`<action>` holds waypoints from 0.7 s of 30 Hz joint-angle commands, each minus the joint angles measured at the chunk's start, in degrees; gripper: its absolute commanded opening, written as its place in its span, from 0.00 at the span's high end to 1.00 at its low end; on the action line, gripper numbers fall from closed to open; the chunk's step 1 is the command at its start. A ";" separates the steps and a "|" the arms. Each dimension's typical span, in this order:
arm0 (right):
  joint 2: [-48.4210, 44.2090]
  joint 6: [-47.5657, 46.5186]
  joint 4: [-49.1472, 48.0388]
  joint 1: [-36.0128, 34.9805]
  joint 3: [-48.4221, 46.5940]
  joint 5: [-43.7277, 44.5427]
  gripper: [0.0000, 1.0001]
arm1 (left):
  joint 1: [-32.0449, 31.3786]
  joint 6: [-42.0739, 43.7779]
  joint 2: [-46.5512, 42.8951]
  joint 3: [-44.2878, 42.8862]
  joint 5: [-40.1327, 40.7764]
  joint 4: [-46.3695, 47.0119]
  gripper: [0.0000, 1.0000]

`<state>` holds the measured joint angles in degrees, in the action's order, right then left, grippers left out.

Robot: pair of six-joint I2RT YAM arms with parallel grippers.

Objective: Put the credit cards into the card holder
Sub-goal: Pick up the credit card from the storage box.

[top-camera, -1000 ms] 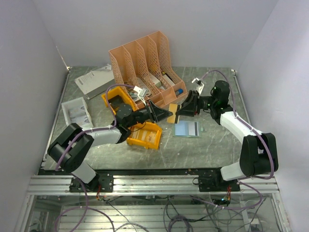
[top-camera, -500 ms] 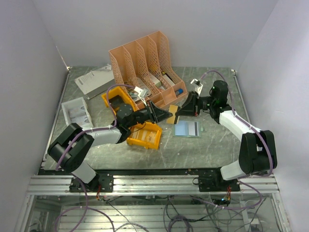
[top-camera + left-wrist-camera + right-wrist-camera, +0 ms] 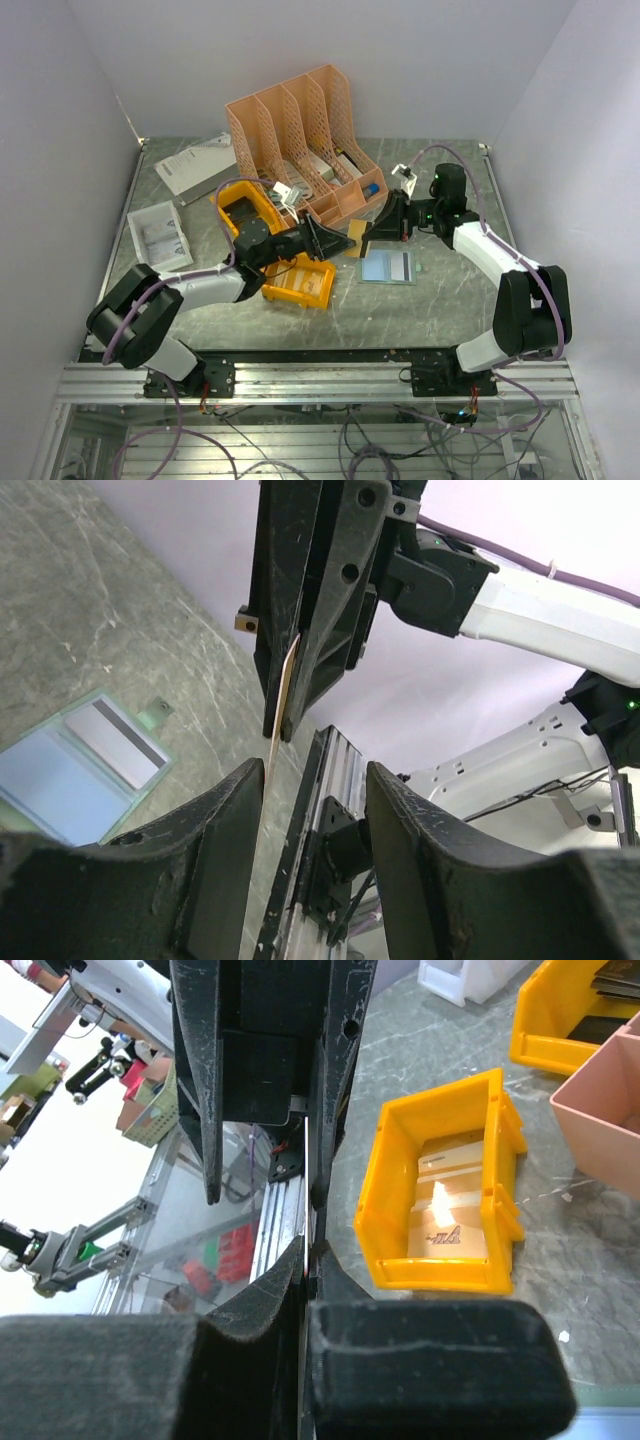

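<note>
A tan-brown credit card (image 3: 355,232) hangs upright over the table between both arms. My right gripper (image 3: 374,228) is shut on it; in the left wrist view the card (image 3: 282,700) shows edge-on below the right jaws. My left gripper (image 3: 333,238) stands open, with the card's lower edge close beside one finger (image 3: 225,820). In the right wrist view my right gripper (image 3: 310,1260) is pressed shut on the thin card. The card holder (image 3: 387,266) lies open on the table under the card, its light blue inside up, and a pale striped card (image 3: 120,742) rests on it.
A pink-orange file rack (image 3: 300,130) stands at the back. One yellow bin (image 3: 300,282) sits under my left arm and another (image 3: 245,205) lies behind it. A white tray (image 3: 160,232) and a grey booklet (image 3: 195,165) lie at the left.
My right gripper has closed on the tan card. My left gripper, shut on that card a second ago, has opened and let it go. Both arms have barely shifted.
</note>
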<state>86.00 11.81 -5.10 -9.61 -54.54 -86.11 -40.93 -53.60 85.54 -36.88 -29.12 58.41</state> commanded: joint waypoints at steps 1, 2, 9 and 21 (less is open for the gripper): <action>-1.56 5.93 -7.18 -0.06 1.34 0.81 1.00 | -0.34 0.42 -0.88 3.26 -2.46 4.15 0.45; -2.13 12.69 -13.27 0.02 3.21 1.59 1.00 | -0.54 -0.25 -0.12 3.92 -2.39 5.80 0.47; -2.76 40.36 -49.63 0.96 11.97 4.60 1.00 | -2.05 -1.77 3.62 3.29 -2.40 10.36 0.66; -2.83 40.87 -50.96 2.50 11.82 3.14 0.60 | -2.05 0.23 2.78 1.80 -3.92 6.84 0.93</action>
<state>83.81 51.53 -52.66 -8.19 -42.50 -81.82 -42.74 -56.05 89.80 -34.33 -31.88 64.29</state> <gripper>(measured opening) 0.270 0.081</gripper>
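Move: The credit card, pinched by the right fingers, stands edge-on between the hands: its middle is about 3 cm to the left hand's right, 1 cm ahead and level. From the right hand it lies about 3 cm left and 1 cm back. On the table, some 21 cm below the hands, the card holder is about 12 cm right and 3 cm back of the left hand. The yellow storage box is about 10 cm left and 8 cm back of it. The left hand, fingers half open, draws back about 2 cm and dips some 3 cm, then edges right onto the near side of the credit card and closes its fingers on it, lifting slightly at the end. The right hand keeps its pinch on the card while it drifts back and down a little, then rises about 2 cm with a slight clockwise turn, and only at the end does it open its fingers partway around the card, with the left hand now holding. ##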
